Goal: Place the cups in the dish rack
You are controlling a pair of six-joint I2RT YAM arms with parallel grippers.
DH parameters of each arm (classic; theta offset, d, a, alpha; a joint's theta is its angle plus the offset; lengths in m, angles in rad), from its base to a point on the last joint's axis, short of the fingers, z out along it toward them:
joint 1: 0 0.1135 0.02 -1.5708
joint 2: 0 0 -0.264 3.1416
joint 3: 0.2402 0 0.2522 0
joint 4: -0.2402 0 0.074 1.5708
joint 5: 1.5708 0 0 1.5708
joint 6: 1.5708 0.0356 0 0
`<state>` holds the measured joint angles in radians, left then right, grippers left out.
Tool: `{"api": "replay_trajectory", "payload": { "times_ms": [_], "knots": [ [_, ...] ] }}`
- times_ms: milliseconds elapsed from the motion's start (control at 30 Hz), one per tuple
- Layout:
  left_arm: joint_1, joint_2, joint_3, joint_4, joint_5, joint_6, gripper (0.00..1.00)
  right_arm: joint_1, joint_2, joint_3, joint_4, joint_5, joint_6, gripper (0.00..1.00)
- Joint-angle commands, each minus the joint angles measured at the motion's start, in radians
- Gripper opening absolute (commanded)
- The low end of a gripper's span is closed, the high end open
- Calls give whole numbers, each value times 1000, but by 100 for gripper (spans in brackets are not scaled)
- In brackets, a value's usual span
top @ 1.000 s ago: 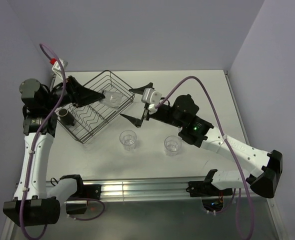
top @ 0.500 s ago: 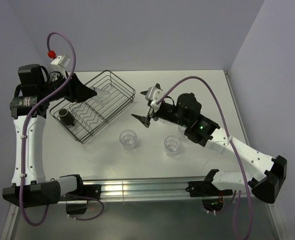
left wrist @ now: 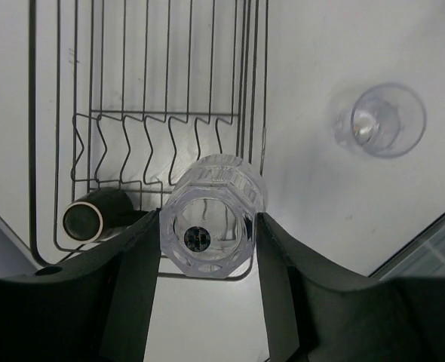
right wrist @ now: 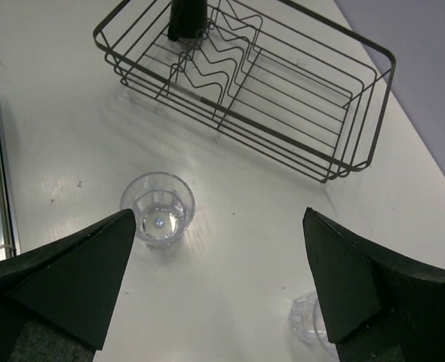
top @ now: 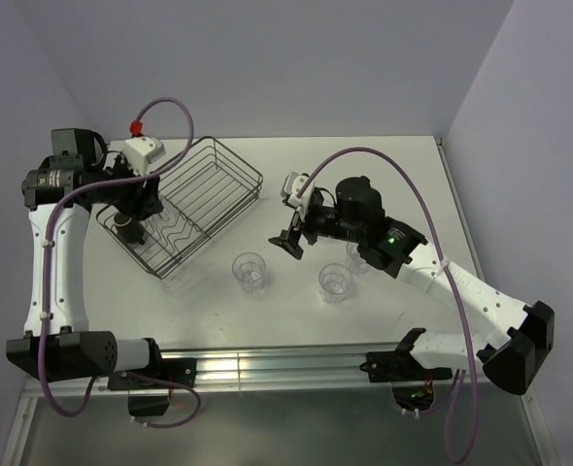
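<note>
My left gripper (left wrist: 207, 235) is shut on a clear ribbed cup (left wrist: 211, 226), seen base-on and held above the near end of the dish rack (left wrist: 170, 75). The dark brown mug (left wrist: 94, 216) lies in the rack just left of it. In the top view the left gripper (top: 136, 207) hangs over the rack's (top: 230, 165) left end beside the mug (top: 126, 225). My right gripper (right wrist: 215, 260) stands wide open and holds nothing, above the table between a clear cup (right wrist: 158, 209) and another cup (right wrist: 307, 320) partly hidden by its finger.
Three clear cups stand on the table right of the rack: one (top: 249, 270) nearest the rack, one (top: 335, 282) in the middle, one (top: 356, 255) half under the right arm. Purple cables arch over both arms. Walls close the left, back and right sides.
The left arm has swung from the rack's middle to its left end, turning the held cup to point down by the mug. The right gripper has drawn back right and down toward the table cups.
</note>
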<state>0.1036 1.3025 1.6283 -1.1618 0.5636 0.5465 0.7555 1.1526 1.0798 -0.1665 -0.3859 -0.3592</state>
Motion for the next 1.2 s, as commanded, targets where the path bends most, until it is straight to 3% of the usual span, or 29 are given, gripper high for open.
{"api": "replay_trajectory", "payload": {
  "times_ms": [0,300,633,1167],
  "knots": [
    [2,35,32,-147,-43,302,0,-5,9,49,-22,-31,8,100],
    [39,52,-96,-104,-80,454,0,-7,19,54,-24,-28,0,100],
    [162,150,-125,-98,-2,564,0,-8,30,57,-21,-24,-1,100],
    [220,136,-300,117,27,504,0,-8,48,57,-18,-34,-6,100]
  ]
}}
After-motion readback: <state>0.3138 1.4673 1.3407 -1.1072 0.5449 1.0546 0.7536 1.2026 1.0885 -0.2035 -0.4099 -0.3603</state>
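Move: The left hand holds the glass; its place is in the dish rack's near-left end, beside the dark mug, some 8 cm to the hand's left, about 1 cm ahead and 22 cm below. The mug already in the rack lies roughly 6 cm ahead and 12 cm left; a loose glass on the table is about 17 cm right and 4 cm back, both some 25 cm down. From the empty right hand the place is around 35 cm left, 7 cm ahead and 22 cm below. Down and to the left, the left hand carries the held glass some 14 cm lower and about 8 cm across to the rack's near-left end, beside the mug's handle. Most of the sideways travel comes early, then it sinks almost straight, still going down. The wrist tips the fingers about 15 degrees steeper, and they keep their hold. ##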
